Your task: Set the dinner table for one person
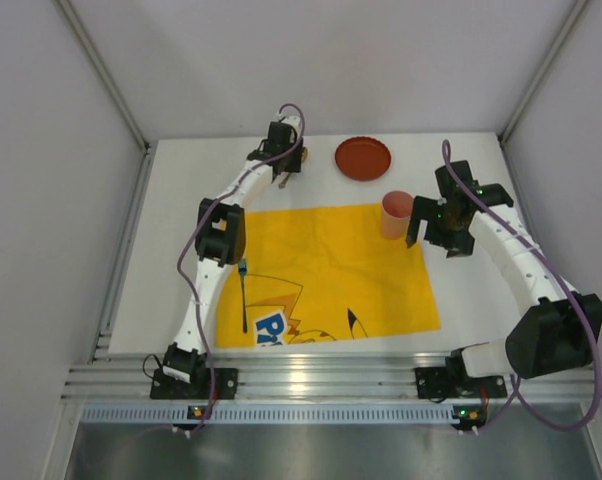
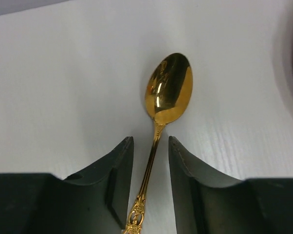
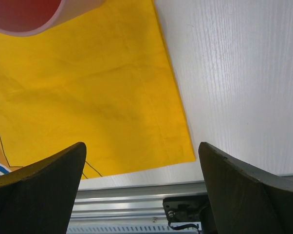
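A gold spoon (image 2: 168,87) lies on the white dinner table (image 1: 171,240) at the back, left of a red-brown plate (image 1: 362,158). My left gripper (image 1: 284,172) is down over it. In the left wrist view the left gripper (image 2: 150,141) straddles the spoon's thin handle, with a narrow gap of table on each side, so it is open and touching nothing. A pink cup (image 1: 396,213) stands on the yellow cloth (image 1: 331,270) near its far right corner. Just right of the cup my right gripper (image 1: 436,238) is wide open and empty.
A dark utensil with a blue band (image 1: 243,295) lies on the cloth's left side. The ribbed aluminium rail (image 1: 311,380) runs along the near edge. In the right wrist view the right gripper (image 3: 141,146) hangs above the cloth's (image 3: 88,87) near right corner, the cup's rim (image 3: 25,14) at top left.
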`<state>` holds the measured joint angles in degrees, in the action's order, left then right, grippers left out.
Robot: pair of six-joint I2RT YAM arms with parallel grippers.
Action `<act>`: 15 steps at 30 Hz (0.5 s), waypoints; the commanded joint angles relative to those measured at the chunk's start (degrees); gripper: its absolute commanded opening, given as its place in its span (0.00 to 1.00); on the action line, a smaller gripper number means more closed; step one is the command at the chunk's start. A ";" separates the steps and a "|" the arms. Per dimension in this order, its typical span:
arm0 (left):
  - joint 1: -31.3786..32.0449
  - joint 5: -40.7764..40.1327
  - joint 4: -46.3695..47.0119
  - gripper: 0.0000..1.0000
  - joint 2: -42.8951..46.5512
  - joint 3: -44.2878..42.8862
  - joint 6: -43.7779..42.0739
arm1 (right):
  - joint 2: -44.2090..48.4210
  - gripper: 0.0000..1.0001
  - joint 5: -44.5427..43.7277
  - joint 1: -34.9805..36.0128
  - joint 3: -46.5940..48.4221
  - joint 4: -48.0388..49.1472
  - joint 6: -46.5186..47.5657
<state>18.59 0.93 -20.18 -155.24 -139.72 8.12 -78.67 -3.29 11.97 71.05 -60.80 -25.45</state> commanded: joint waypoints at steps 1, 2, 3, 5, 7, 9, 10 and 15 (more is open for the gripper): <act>1.18 -10.23 -9.87 0.39 -0.15 4.28 -5.48 | 0.89 1.00 1.27 -2.29 2.52 0.50 2.95; 2.06 -10.94 -10.66 0.33 -0.24 3.93 -5.83 | 0.89 0.99 1.53 -2.56 2.52 0.33 3.82; 2.59 -12.51 -10.66 0.19 -0.33 3.84 -6.88 | 0.89 1.00 1.62 -2.91 2.61 0.24 4.18; 3.55 -15.42 -11.01 0.11 -0.94 3.40 -7.24 | 0.54 1.00 1.71 -2.91 2.78 -0.20 4.89; 3.82 -16.31 -11.71 0.10 -1.20 3.23 -7.50 | 0.54 1.00 2.06 -2.83 2.61 -0.29 5.15; 3.82 -16.31 -13.47 0.05 -1.56 2.53 -6.89 | 0.71 1.00 1.80 -2.48 2.52 -0.29 5.41; 3.82 -16.31 -13.83 0.03 -1.73 2.35 -6.72 | 0.89 1.00 1.62 -2.30 2.52 -0.29 5.41; 3.73 -20.35 -16.02 0.00 1.50 2.44 -4.61 | 1.59 1.00 2.41 -1.77 2.17 0.24 5.24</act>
<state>22.83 -16.21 -23.35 -154.39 -138.76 2.72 -78.67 -1.58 9.74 71.05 -60.88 -20.97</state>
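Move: The spoon lies between the left hand's open fingers, its middle about 1 cm back, 1 cm left and 1 cm below. From that hand the plate is some 18 cm right and 4 cm farther out; the cup is about 26 cm right and 17 cm back. From the right hand, the spoon lies roughly 35 cm ahead, 34 cm left and 13 cm below. The left fingers close and pinch the spoon's handle just below the bowl, rolling about 15 degrees, left side rising. ##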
